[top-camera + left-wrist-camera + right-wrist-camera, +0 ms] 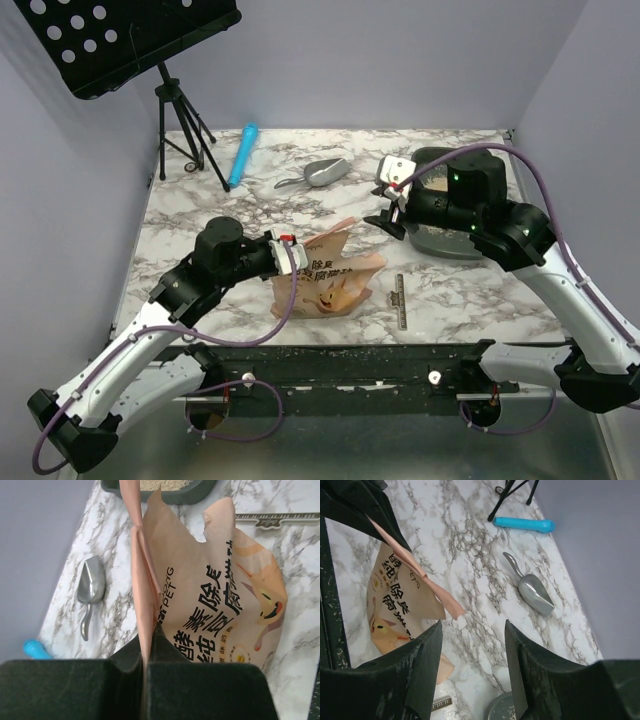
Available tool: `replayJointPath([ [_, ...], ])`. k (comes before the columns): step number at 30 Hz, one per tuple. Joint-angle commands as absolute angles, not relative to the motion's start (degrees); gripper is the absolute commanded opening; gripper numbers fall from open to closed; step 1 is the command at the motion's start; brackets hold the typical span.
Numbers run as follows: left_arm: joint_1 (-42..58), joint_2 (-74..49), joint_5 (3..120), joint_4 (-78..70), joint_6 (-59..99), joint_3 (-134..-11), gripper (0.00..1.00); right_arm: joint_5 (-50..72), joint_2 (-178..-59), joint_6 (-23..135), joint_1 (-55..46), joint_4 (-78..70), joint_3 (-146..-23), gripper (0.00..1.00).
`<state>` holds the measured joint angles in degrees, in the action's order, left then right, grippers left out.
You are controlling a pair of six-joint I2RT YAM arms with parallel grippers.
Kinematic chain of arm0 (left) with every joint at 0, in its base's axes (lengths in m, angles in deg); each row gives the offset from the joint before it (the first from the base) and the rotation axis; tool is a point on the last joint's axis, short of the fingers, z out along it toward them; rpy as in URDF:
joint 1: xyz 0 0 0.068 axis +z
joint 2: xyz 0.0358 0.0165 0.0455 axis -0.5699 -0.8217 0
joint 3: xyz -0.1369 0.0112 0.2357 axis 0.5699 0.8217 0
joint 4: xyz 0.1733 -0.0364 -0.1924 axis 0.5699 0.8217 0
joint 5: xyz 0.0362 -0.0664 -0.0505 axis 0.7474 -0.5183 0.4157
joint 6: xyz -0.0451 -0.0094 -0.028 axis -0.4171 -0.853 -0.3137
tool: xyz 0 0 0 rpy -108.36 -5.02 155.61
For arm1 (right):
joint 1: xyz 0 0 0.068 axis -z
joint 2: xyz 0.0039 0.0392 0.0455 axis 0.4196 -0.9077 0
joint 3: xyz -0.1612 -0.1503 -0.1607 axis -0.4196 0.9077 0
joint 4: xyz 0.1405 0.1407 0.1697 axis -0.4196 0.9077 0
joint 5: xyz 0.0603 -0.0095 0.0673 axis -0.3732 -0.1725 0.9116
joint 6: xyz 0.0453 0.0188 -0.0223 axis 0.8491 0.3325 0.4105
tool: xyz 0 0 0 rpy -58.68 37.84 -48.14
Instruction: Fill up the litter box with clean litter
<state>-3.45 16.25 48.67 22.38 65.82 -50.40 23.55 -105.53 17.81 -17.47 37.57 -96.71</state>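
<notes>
The orange-pink printed bag (325,278) stands on the marble table, its top edge pinched in my left gripper (287,255), which is shut on it. In the left wrist view the bag (215,595) rises from between the closed fingers (125,680). The dark litter box (192,496) lies just beyond it, with pale clean litter (165,484) inside. From above, the litter box (455,250) is mostly hidden under my right arm. My right gripper (392,215) hovers open over bare marble beside the bag (395,595), holding nothing; the box rim (500,711) shows below its fingertips (436,630).
A silver metal scoop (320,175) and a blue cylinder (243,155) lie at the back of the table. A black music stand's tripod (185,135) occupies the back left corner. A small ruler-like strip (400,300) lies right of the bag.
</notes>
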Motion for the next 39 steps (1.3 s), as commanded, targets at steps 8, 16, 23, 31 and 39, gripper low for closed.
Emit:
replayJointPath([
  [8, 2.1, 21.1, 46.6, 4.4, 73.4, -47.0, 0.00, 21.1, -108.9, 19.8, -12.2, 29.3, -86.6, 0.61],
  [16, 12.7, 11.7, 26.9, 5.7, 69.0, -61.2, 0.00, 20.2, -110.0, 21.0, -8.5, 26.4, -86.4, 0.61],
  [23, 12.8, 8.1, 16.3, 23.7, 76.4, -73.2, 0.00, 20.7, -109.2, 20.6, -8.0, 26.6, -87.4, 0.61],
  [31, 12.9, 10.8, 18.5, 21.2, 75.7, -55.3, 0.00, 25.4, -110.3, 19.9, -8.0, 27.3, -86.0, 0.62],
  [39, 12.8, 18.4, 22.7, 0.9, 63.6, -34.5, 0.00, 35.7, -114.2, 13.2, -8.0, 30.0, -85.7, 0.62],
])
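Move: The left fingers already pinch the top edge of the litter bag. The bag's body hangs about 9 cm to the right, 4 cm back and 13 cm below them; the metal scoop lies some 33 cm ahead, 4 cm right and 25 cm down. From the empty, open right hand, the bag is roughly 12 cm left, 6 cm back and 25 cm below, and the flat clip 6 cm right, 3 cm back and 36 cm down. Forward by about 5 cm goes the left hand, keeping its shut grip on the bag's edge; it then hoists it some 6 cm while drawing back a little and brings it down fast by about 11 cm, ending lower than it began. The right hand moves down and forward to the right of the bag, turning slightly clockwise, then nearly stops, open and empty. ##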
